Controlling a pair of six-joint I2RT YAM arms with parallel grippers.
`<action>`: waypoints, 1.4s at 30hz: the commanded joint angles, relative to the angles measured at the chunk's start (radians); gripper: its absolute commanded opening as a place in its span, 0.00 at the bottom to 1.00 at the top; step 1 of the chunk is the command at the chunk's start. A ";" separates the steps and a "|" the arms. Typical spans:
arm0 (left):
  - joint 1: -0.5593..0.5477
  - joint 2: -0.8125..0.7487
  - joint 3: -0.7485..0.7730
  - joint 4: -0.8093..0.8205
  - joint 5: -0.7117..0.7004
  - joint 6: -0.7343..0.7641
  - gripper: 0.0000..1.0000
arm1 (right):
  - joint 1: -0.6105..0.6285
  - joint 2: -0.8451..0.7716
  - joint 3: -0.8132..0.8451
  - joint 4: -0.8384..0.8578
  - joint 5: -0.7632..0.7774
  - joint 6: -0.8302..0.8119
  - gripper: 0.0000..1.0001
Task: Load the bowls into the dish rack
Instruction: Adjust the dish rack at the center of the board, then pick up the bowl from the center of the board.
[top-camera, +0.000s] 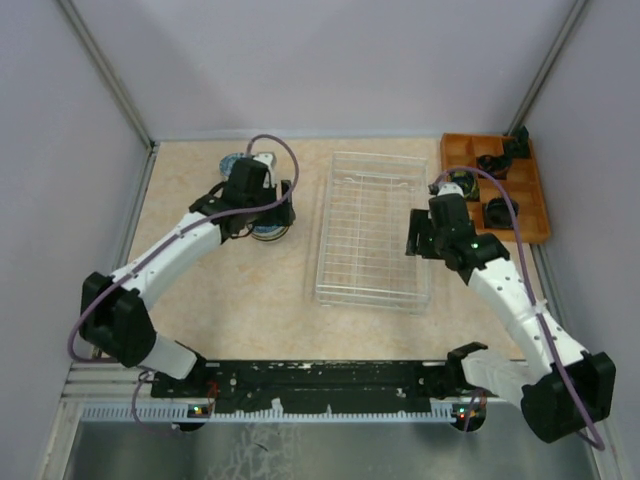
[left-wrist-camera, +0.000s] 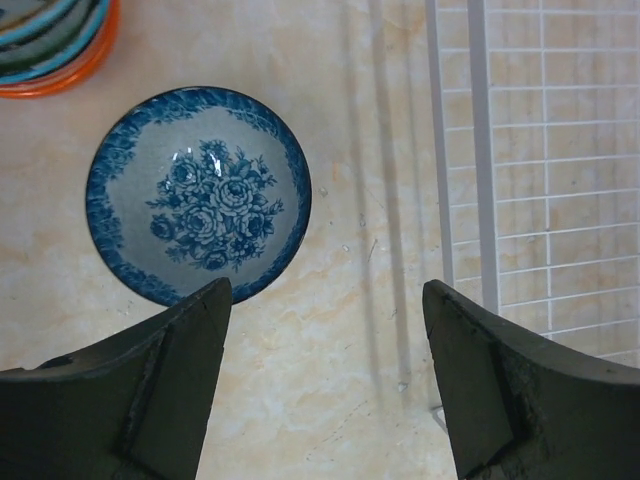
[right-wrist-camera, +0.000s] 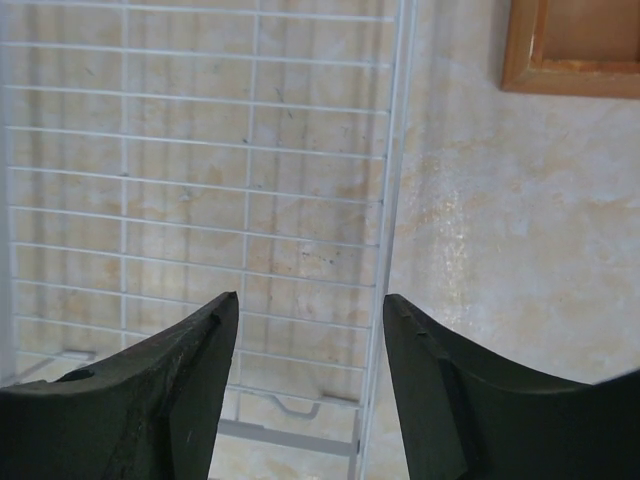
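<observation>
The dish rack (top-camera: 372, 230), a pale wire basket, lies mid-table with no bowl showing in it. A white bowl with blue roses (left-wrist-camera: 198, 195) stands upright on the table left of the rack (left-wrist-camera: 540, 150). A stack of bowls with an orange one (left-wrist-camera: 50, 45) sits beyond it. My left gripper (left-wrist-camera: 327, 300) hovers open over bare table between the rose bowl (top-camera: 268, 232) and the rack, holding nothing. My right gripper (right-wrist-camera: 310, 305) is open above the rack's right rim (right-wrist-camera: 390, 200), empty. No bowl sits by the right arm.
An orange wooden compartment tray (top-camera: 495, 185) with black items stands at the back right; its corner (right-wrist-camera: 575, 50) shows in the right wrist view. The bowl stack (top-camera: 232, 162) sits at the back left. Grey walls enclose the table on three sides.
</observation>
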 joint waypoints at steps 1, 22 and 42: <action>-0.040 0.105 0.051 -0.049 -0.085 0.061 0.80 | 0.010 -0.090 0.095 -0.005 -0.076 -0.012 0.61; -0.051 0.365 0.228 -0.178 -0.235 0.098 0.26 | 0.012 -0.155 0.101 0.007 -0.170 -0.031 0.62; -0.051 0.203 0.352 -0.152 -0.170 0.037 0.00 | 0.012 -0.172 0.079 0.021 -0.192 -0.028 0.62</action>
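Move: The top blue flowered bowl of the small stack has its middle about 5 cm left of my left hand, 3 cm ahead and 9 cm below. The taller bowl stack stands about 13 cm ahead and 11 cm left of that hand. The dish rack's middle is some 19 cm to its right, level fore and aft, about 12 cm down. From my right hand, the same flowered bowl is roughly 32 cm left, 3 cm ahead and 6 cm lower. I sink my left hand about 8 cm and ease it forward onto the flowered bowl's right-hand rim, rolling the wrist nearly 20 degrees so its left side rises. There I shut the wide-open fingers, pinch the rim and lift about 5 cm. Meanwhile my right hand rises away from the rack's right rail and drifts slightly left, fingers staying partly open. ##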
